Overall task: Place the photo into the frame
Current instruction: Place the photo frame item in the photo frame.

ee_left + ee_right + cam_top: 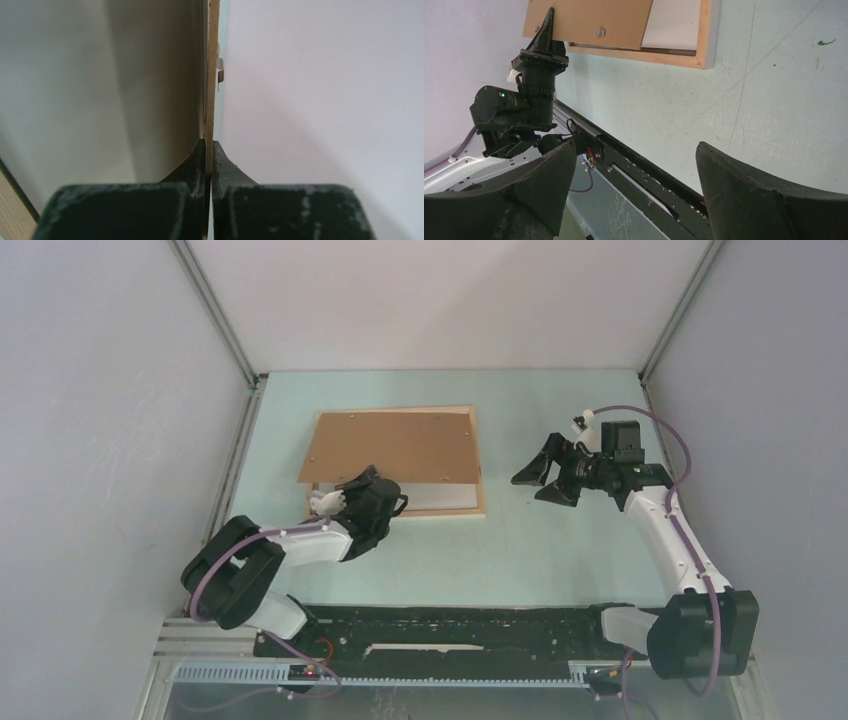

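Note:
The photo (390, 445) shows its brown board back upward and slants over the frame (480, 468), its near-left edge raised. The frame lies flat on the pale green table, with a pale wood rim and white inside. My left gripper (362, 483) is shut on the photo's near edge; the left wrist view has the thin board (212, 75) edge-on between the closed fingers (197, 160). My right gripper (535, 478) hangs open and empty to the right of the frame. The right wrist view shows the photo (589, 20), the frame (704, 35) and the left gripper (546, 25) beyond its spread fingers (734, 175).
A small metal clip (599, 32) sits on the board's back. A black rail (450, 625) runs along the table's near edge between the arm bases. White enclosure walls stand on the left (120, 440), back and right.

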### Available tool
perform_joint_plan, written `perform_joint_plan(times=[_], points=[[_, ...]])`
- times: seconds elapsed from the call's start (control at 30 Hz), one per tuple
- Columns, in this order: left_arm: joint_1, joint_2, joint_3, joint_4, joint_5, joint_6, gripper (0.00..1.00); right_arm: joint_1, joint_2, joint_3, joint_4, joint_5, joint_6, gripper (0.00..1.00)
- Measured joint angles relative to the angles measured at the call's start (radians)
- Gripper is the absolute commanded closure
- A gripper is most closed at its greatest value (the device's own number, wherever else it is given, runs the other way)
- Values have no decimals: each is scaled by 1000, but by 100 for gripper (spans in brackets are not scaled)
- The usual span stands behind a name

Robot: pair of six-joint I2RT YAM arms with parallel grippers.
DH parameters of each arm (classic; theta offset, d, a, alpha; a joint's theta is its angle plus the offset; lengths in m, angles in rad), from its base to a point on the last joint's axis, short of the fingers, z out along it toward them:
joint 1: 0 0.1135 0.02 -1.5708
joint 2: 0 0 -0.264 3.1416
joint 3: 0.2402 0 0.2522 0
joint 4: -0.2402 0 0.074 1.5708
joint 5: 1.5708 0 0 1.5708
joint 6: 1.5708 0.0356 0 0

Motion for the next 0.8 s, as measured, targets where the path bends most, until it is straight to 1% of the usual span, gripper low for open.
perform_joint_plan(times=[0.03,0.2,0.27,0.33,0.37,0.43,0.47,0.5,0.57,0.73,0.8], points=[[-1,10,3,2,-1,-3,98,0,0,-1,0,0,0,4],[-8,49,35,10,-14,-25,90,0,0,-2,2,-4,0,4],[-10,58,41,25,-15,-31,81,0,0,-2,3,-6,0,4],[-11,59,41,32,-16,-31,62,0,0,-2,5,-7,0,4],[-12,59,41,35,-16,-26,49,0,0,-2,5,-7,0,4],[-12,58,40,45,-15,-19,28,0,0,-2,5,-6,0,4],[-13,56,40,53,-12,-13,21,0,0,-2,5,-6,0,4],[-13,51,40,57,-5,-6,17,0,0,-2,5,-6,0,4],[-13,31,36,52,18,6,11,1,0,-2,6,-5,0,4],[-13,-34,26,35,72,37,5,8,0,-2,12,0,1,5],[-13,-67,8,13,97,37,1,16,0,-2,20,3,2,5]])
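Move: Ahead of the left hand, which still pinches the brown backboard by its near edge, lies the frame: its middle is about 13 cm forward, 6 cm to the right and 7 cm below. The photo lies inside it, white side up, at about the same place. The backboard's middle is roughly 13 cm ahead, 6 cm right and 4 cm down. From the right hand, the frame's middle is some 18 cm forward, 27 cm left and 14 cm below. Letting go of the backboard over the frame, the left hand first eases about 1 cm forward and to the right, then opens its fingers wide while rising about 2 cm. It keeps drifting right, some 2 cm in all, and draws back slightly at the end, turning a little clockwise, with the board's near edge still between the open jaws, close to the lower one. ##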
